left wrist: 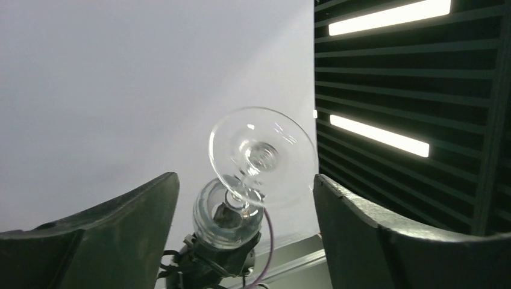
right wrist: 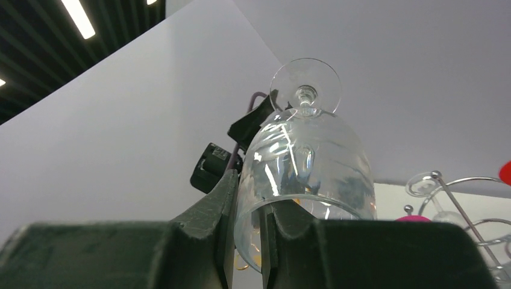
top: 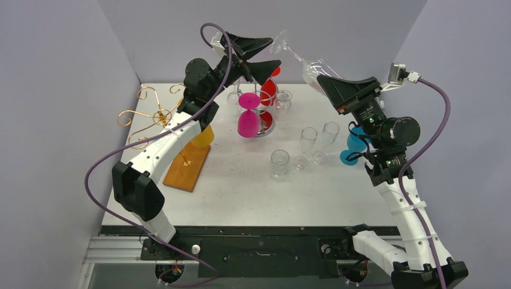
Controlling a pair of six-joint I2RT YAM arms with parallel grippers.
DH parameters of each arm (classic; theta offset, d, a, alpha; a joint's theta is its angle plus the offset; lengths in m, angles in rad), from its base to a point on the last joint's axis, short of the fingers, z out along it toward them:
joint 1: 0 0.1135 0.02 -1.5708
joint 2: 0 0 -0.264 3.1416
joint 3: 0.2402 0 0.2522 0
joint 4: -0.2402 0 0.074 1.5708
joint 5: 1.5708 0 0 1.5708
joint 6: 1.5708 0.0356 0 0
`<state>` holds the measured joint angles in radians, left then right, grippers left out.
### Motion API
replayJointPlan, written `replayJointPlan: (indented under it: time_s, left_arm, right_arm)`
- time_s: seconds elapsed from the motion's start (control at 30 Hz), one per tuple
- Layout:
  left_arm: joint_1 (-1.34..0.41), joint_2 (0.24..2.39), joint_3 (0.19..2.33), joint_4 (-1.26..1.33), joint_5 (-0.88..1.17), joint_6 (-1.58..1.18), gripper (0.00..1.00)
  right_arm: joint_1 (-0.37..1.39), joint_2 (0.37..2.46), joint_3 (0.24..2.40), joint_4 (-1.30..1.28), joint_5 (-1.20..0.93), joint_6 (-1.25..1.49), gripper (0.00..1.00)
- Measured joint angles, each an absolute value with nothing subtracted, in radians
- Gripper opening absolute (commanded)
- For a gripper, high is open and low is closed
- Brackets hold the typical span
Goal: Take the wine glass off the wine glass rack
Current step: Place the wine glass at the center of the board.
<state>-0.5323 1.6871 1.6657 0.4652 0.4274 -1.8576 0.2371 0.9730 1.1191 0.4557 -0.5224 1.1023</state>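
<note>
A clear wine glass (top: 314, 67) hangs tilted in the air, foot toward my left gripper, well away from the chrome wine glass rack (top: 269, 127). My right gripper (top: 322, 80) is shut on the bowl's rim. In the right wrist view one finger sits inside the glass (right wrist: 307, 156) and one outside, gripper (right wrist: 248, 232). My left gripper (top: 272, 52) is open beside the foot. In the left wrist view the round foot (left wrist: 263, 155) floats between the wide-apart fingers (left wrist: 129, 226), close to the right one.
The chrome rack holds a pink glass (top: 247, 114) and red glasses (top: 269, 90). At the left, a gold wire stand (top: 150, 114) on a wooden base (top: 187, 165) carries a yellow glass (top: 203, 137). Clear flutes (top: 308, 144), a tumbler (top: 279, 162) and a blue glass (top: 355, 144) stand mid-table.
</note>
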Motion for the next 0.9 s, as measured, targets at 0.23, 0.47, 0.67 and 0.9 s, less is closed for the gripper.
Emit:
replayJointPlan:
  time_s: [0.23, 0.47, 0.67, 0.9]
  left_arm:
    - [-0.474, 1.621, 1.631, 0.382, 0.445, -1.734, 0.98]
    - [-0.427, 1.537, 1.636, 0.261, 0.451, -1.555, 0.96]
    - [-0.424, 1.525, 1.719, 0.059, 0.481, -1.343, 0.96]
    - [-0.427, 1.52, 1.802, -0.214, 0.502, -1.072, 0.96]
  right_arm:
    - [0.215, 0.947, 1.145, 0.229, -0.424, 1.028, 0.0]
    - [0.208, 0.934, 1.267, -0.06, -0.325, 0.924, 0.0]
    - [0.197, 0.93, 1.44, -0.358, -0.191, 0.823, 0.0]
    - [0.118, 1.08, 1.708, -0.659, -0.073, 0.719, 0.0]
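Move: The blue wine glass on the board, nearest to the side where the clear one is being taken, stands about 23 cm right of the right hand, some 4 cm ahead and 44 cm below. Also far below, the nearer flute is 9 cm right and 2 cm ahead of that hand, the tumbler 10 cm left and 5 cm back, and the chrome rack 17 cm left and 16 cm ahead. From the left hand the blue glass lies 38 cm right, 7 cm back, 45 cm below. The clear wine glass, still pinched at its bowl, is carried by the right hand about 11 cm rightward, away from the left gripper, with some forward travel and a small dip; the wrist swings clockwise and tips down from its upward slant. The left hand, already free of the foot, opens fully, backs left about 5 cm, then sinks while its raised fingers tip towards level. ##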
